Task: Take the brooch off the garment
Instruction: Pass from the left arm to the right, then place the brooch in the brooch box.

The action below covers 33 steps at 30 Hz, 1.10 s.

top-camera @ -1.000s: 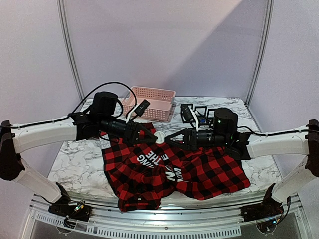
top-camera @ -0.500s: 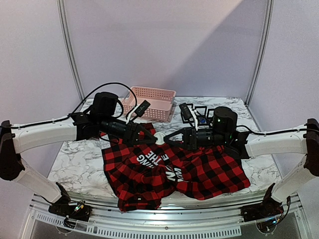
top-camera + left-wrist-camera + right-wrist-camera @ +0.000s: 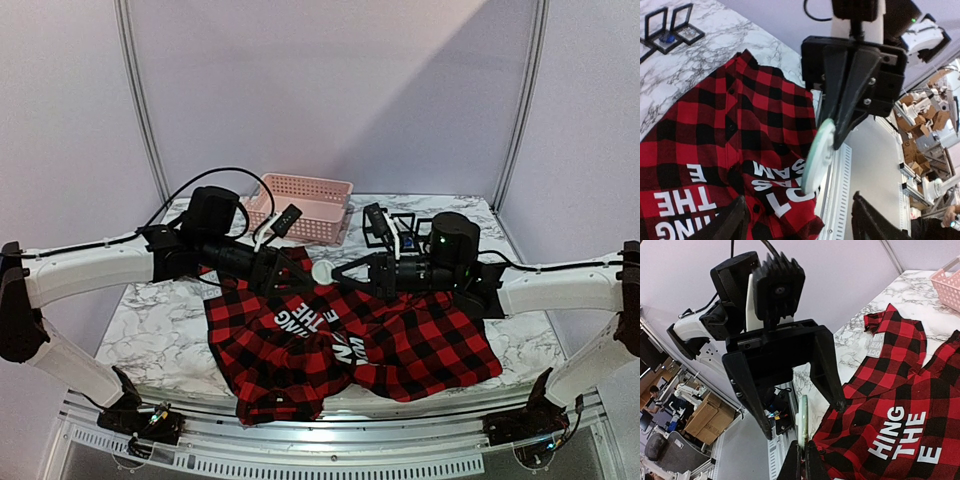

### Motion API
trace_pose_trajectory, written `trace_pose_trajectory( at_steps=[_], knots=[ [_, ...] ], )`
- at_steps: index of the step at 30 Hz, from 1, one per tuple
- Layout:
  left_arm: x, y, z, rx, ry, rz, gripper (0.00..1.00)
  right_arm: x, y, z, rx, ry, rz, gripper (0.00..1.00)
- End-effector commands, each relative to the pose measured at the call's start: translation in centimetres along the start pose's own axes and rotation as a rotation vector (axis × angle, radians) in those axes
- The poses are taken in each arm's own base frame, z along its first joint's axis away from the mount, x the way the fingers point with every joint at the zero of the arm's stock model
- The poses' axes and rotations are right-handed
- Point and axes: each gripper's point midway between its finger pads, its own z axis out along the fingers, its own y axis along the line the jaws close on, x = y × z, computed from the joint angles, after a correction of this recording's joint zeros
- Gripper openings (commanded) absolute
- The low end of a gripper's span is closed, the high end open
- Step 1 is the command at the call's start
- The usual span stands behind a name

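The brooch (image 3: 323,271) is a pale round disc, seen edge-on in both wrist views (image 3: 819,157) (image 3: 802,422). My right gripper (image 3: 336,272) (image 3: 803,460) is shut on its rim and holds it above the garment (image 3: 400,340), a red-and-black plaid shirt with white lettering (image 3: 715,130) (image 3: 900,405). My left gripper (image 3: 283,270) (image 3: 797,225) faces it, open. Its fingers (image 3: 827,385) stand on either side of the disc without touching it.
A pink basket (image 3: 305,208) sits at the back of the marble table (image 3: 150,320). Small black display frames (image 3: 400,225) (image 3: 670,27) stand behind the right arm. The shirt hangs over the table's near edge, by the white slotted rail (image 3: 837,185).
My left gripper has opened and let go of the brooch. My right gripper closed on the disc and now holds it alone, slightly higher than before.
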Motion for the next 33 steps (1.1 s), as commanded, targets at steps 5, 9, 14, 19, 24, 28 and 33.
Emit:
trace_pose_trajectory(
  at_steps=[5,9,14,19,24,28,33],
  knots=[
    [-2.8,2.0,-4.1,-0.285,-0.138,0.087,0.99,-2.5,-4.1,-3.1,0.360,-0.073,-0.016,0.00],
    [-4.6,4.8,-9.3,-0.538,-0.268,0.080,1.00,-3.3,-8.7,-6.7,0.690,-0.047,-0.009,0.00],
    [-5.6,8.7,-16.6,-0.857,-0.331,0.018,1.00,-5.5,-11.5,-10.1,0.933,-0.015,-0.096,0.00],
    [-4.4,9.8,-22.0,-1.003,-0.379,-0.020,0.99,-8.1,-14.1,-11.4,1.035,0.055,-0.179,0.00],
    [-2.6,9.9,-24.1,-1.077,-0.403,-0.024,1.00,-10.3,-17.3,-10.9,1.123,0.153,-0.248,0.00],
    [-2.7,9.6,-25.2,-1.125,-0.418,-0.011,1.00,-10.0,-21.4,-9.6,1.193,0.236,-0.322,0.00],
    [-2.5,9.7,-25.5,-1.142,-0.415,-0.013,1.00,-10.2,-25.2,-8.8,1.236,0.296,-0.458,0.00]
  ],
)
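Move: The left of the three black boxes, open and empty, lies about 38 cm ahead of the right hand, 15 cm to its right and 24 cm below; the middle box with the blue brooch is roughly 36 ahead and 23 right. The pink basket is some 48 ahead and 11 left. From the left hand, the white brooch already in the right fingers is about 3 cm to the right and slightly higher; the empty box is 40 ahead, 19 right. Forward and to the right, dipping about 7 cm late on, the right hand carries the pinched white brooch some 25 cm towards the black boxes, swinging its fingers from pointing left to forward and down. The left hand, already clear of the brooch, opens fully and withdraws left, also forward and a little up, turning its wrist about 60 degrees counter-clockwise. ##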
